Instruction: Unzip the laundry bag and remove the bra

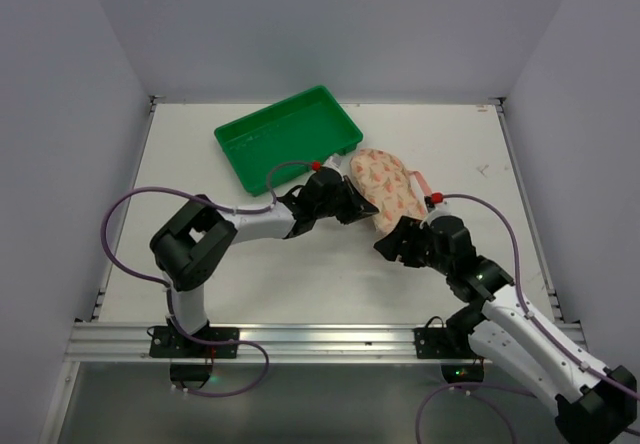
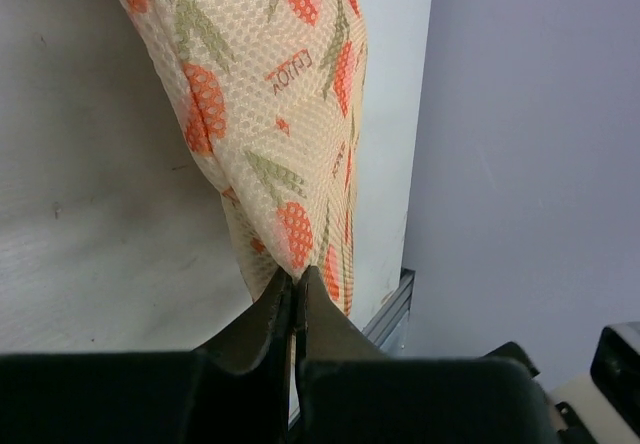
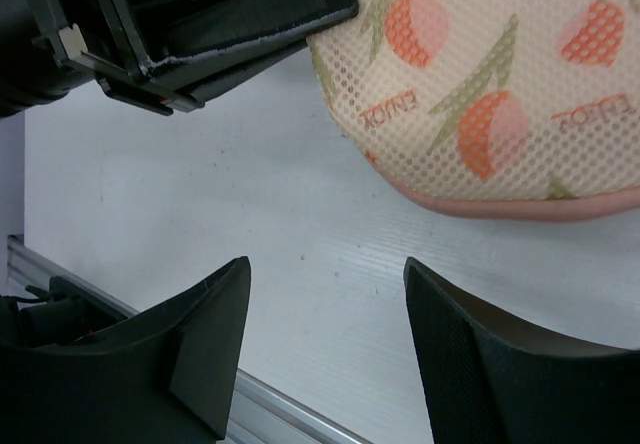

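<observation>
The laundry bag [image 1: 388, 184] is a cream-pink mesh case with orange-pink print. It lies mid-table and looks closed. My left gripper [image 1: 368, 207] is shut on the bag's near-left mesh edge [image 2: 290, 234]. In the left wrist view its tips [image 2: 297, 276] pinch the fabric. My right gripper [image 1: 390, 247] is open and empty, just in front of the bag. In the right wrist view its fingers [image 3: 215, 304] hover over bare table below the bag's pink trim [image 3: 520, 209]. The left gripper shows there at upper left [image 3: 330, 4]. The bra is hidden.
A green plastic tray [image 1: 285, 136] stands behind the bag at the back centre-left. The aluminium front rail [image 1: 300, 336] runs along the near edge. White walls enclose the table on three sides.
</observation>
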{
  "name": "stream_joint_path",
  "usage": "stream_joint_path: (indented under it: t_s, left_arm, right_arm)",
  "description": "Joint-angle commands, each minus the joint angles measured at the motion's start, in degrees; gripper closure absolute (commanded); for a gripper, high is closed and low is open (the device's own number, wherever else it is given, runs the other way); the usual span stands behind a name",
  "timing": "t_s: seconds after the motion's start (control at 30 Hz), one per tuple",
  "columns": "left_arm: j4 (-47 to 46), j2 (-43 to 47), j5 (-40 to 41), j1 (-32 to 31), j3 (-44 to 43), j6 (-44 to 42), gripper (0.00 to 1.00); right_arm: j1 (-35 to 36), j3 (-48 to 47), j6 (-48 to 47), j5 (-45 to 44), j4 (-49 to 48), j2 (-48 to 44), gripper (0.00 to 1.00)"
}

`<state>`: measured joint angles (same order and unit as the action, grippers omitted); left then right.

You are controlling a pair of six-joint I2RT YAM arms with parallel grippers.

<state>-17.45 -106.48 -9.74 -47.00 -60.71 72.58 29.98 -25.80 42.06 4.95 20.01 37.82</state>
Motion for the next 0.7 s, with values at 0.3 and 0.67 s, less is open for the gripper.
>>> stream_joint_path:
  t_s: [0.3, 0.67]
  left_arm:
    - [5.7, 4.7, 6.3, -0.8, -1.7, 9.9, 1.00]
    - [7.1, 6.3, 9.4, -2.6, -2.1, 13.1, 1.00]
  right_arm:
    - [11.4, -1.9, 5.6, -20.5, -11.7, 12.3, 0.45]
    - [12.9, -3.6, 7.8, -27.4, -17.5, 19.3, 0.55]
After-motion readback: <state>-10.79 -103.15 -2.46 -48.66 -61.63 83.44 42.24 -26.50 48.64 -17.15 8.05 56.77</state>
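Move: The laundry bag hangs from the shut left fingers; its pink-piped near edge lies about 5 cm ahead of the right hand and 4 cm lower, and some 4 cm back from the left hand, 1 cm to its right and 2 cm down. From the right hand, the left gripper's pinch on the bag is roughly 9 cm ahead and 1 cm left, slightly lower; the bag's strap is about 14 cm ahead and 8 cm right. Bring the half-open right gripper first about 2 cm left, then forward and down some 4 cm each way to the bag's piped near edge, rolling its left side down and turning it clockwise about 10 degrees while the fingers narrow without shutting. Keep the left fingers pinched on the bag, turning that hand about 10 degrees counter-clockwise and easing it up slightly. ##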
